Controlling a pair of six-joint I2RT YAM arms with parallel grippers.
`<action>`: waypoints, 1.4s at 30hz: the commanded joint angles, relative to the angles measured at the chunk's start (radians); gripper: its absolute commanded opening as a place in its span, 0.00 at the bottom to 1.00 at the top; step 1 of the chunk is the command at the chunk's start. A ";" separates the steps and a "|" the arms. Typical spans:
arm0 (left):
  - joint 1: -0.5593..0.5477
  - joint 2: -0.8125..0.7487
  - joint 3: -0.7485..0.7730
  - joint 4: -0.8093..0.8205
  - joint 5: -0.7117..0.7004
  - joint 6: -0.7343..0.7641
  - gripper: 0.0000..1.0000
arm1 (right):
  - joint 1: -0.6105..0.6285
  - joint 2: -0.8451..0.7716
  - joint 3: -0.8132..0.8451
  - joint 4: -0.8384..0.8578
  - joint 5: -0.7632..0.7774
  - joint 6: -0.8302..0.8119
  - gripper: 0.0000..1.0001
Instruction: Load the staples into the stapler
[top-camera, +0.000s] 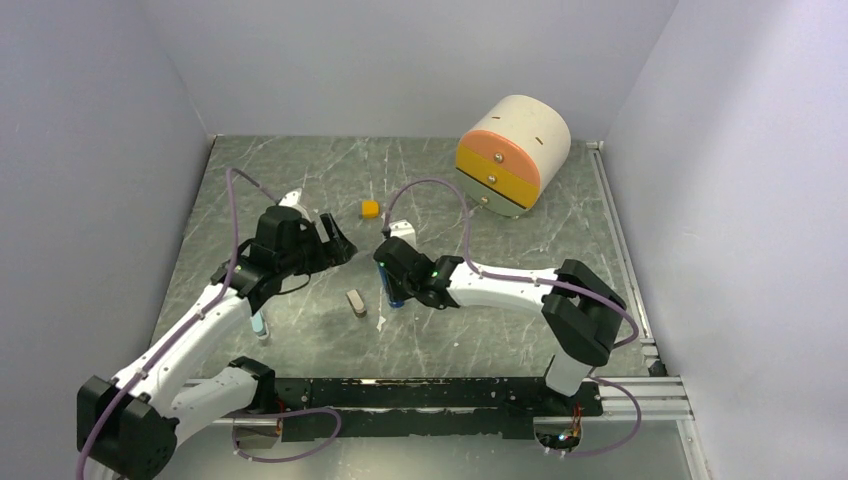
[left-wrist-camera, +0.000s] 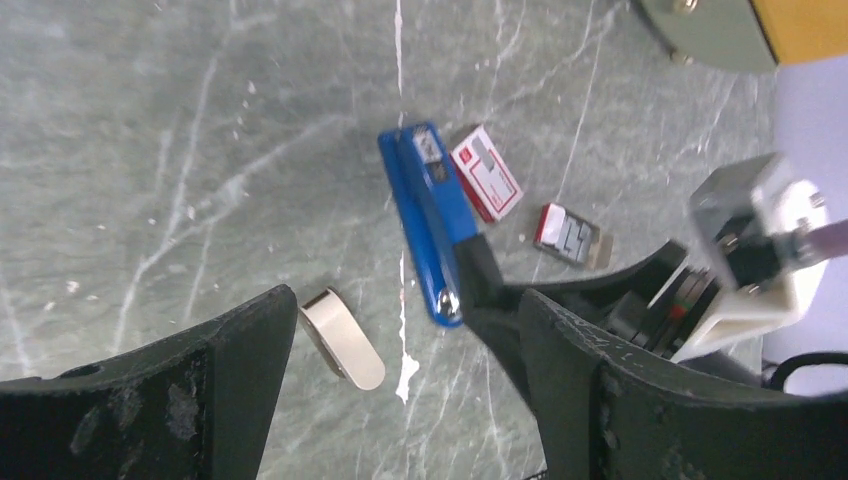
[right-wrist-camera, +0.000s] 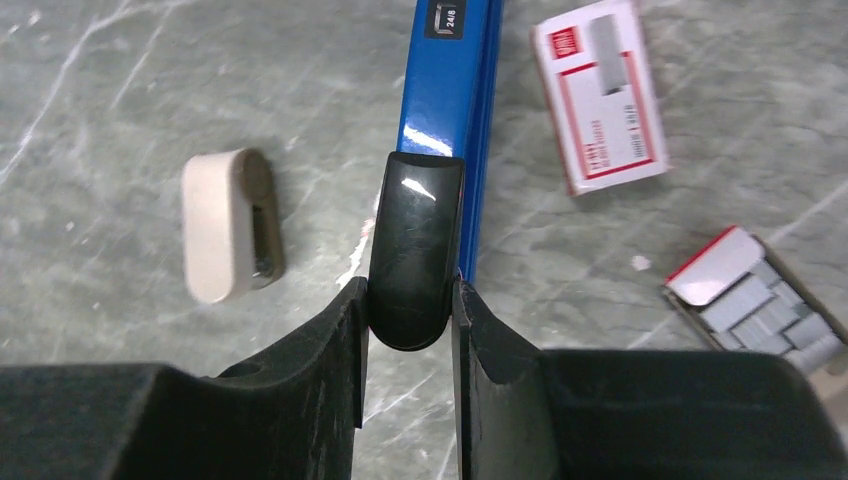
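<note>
The blue stapler (right-wrist-camera: 450, 90) lies flat on the marble table, its black front end pinched between both fingers of my right gripper (right-wrist-camera: 410, 300), which is shut on it. The staples (right-wrist-camera: 770, 310) are silver-grey ribbed strips in a small open tray to the stapler's right, beside a red-and-white box (right-wrist-camera: 600, 95). My left gripper (left-wrist-camera: 405, 320) hangs open above the table, left of the stapler (left-wrist-camera: 425, 215), with nothing between its fingers. From that side the staples (left-wrist-camera: 572, 236) and the box (left-wrist-camera: 486, 186) lie beyond the stapler. From above, the right gripper (top-camera: 392, 272) covers most of the stapler (top-camera: 395, 297).
A beige rounded piece (right-wrist-camera: 228, 222) lies just left of the stapler, near my left gripper (top-camera: 335, 243). An orange-yellow little block (top-camera: 370, 208) sits further back. A round drawer unit (top-camera: 512, 155) with orange and yellow fronts stands at the back right.
</note>
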 joint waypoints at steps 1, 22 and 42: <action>0.007 0.050 -0.026 0.091 0.145 -0.003 0.87 | -0.026 -0.018 -0.012 -0.022 0.102 0.027 0.13; 0.006 0.140 -0.040 0.141 0.172 0.005 0.85 | -0.059 -0.230 -0.168 -0.127 -0.019 -0.039 0.13; 0.005 0.219 -0.059 0.235 0.280 -0.029 0.83 | -0.168 -0.180 -0.128 0.015 -0.005 0.037 0.11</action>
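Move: Roughly 15 cm to the right of the right hand and 3 cm farther out lies the open staple tray; the hand already holds the stapler by its black end, about 4 cm above these things. The red staple box is some 9 cm ahead and 4 cm to its right, the staple remover about 10 cm left and 2 cm back. From the left hand the stapler is about 11 cm right, 1 cm back and 13 cm lower. Carrying the stapler low and nearly level, the right hand goes about 10 cm to the right, towards the open staple tray and away from the staple remover. It weaves a couple of centimetres back on the way, then swings forward at the end, turning clockwise some 15 degrees, grip kept shut. The open left hand sinks about 5 cm and drifts 4 cm right, touching nothing. ##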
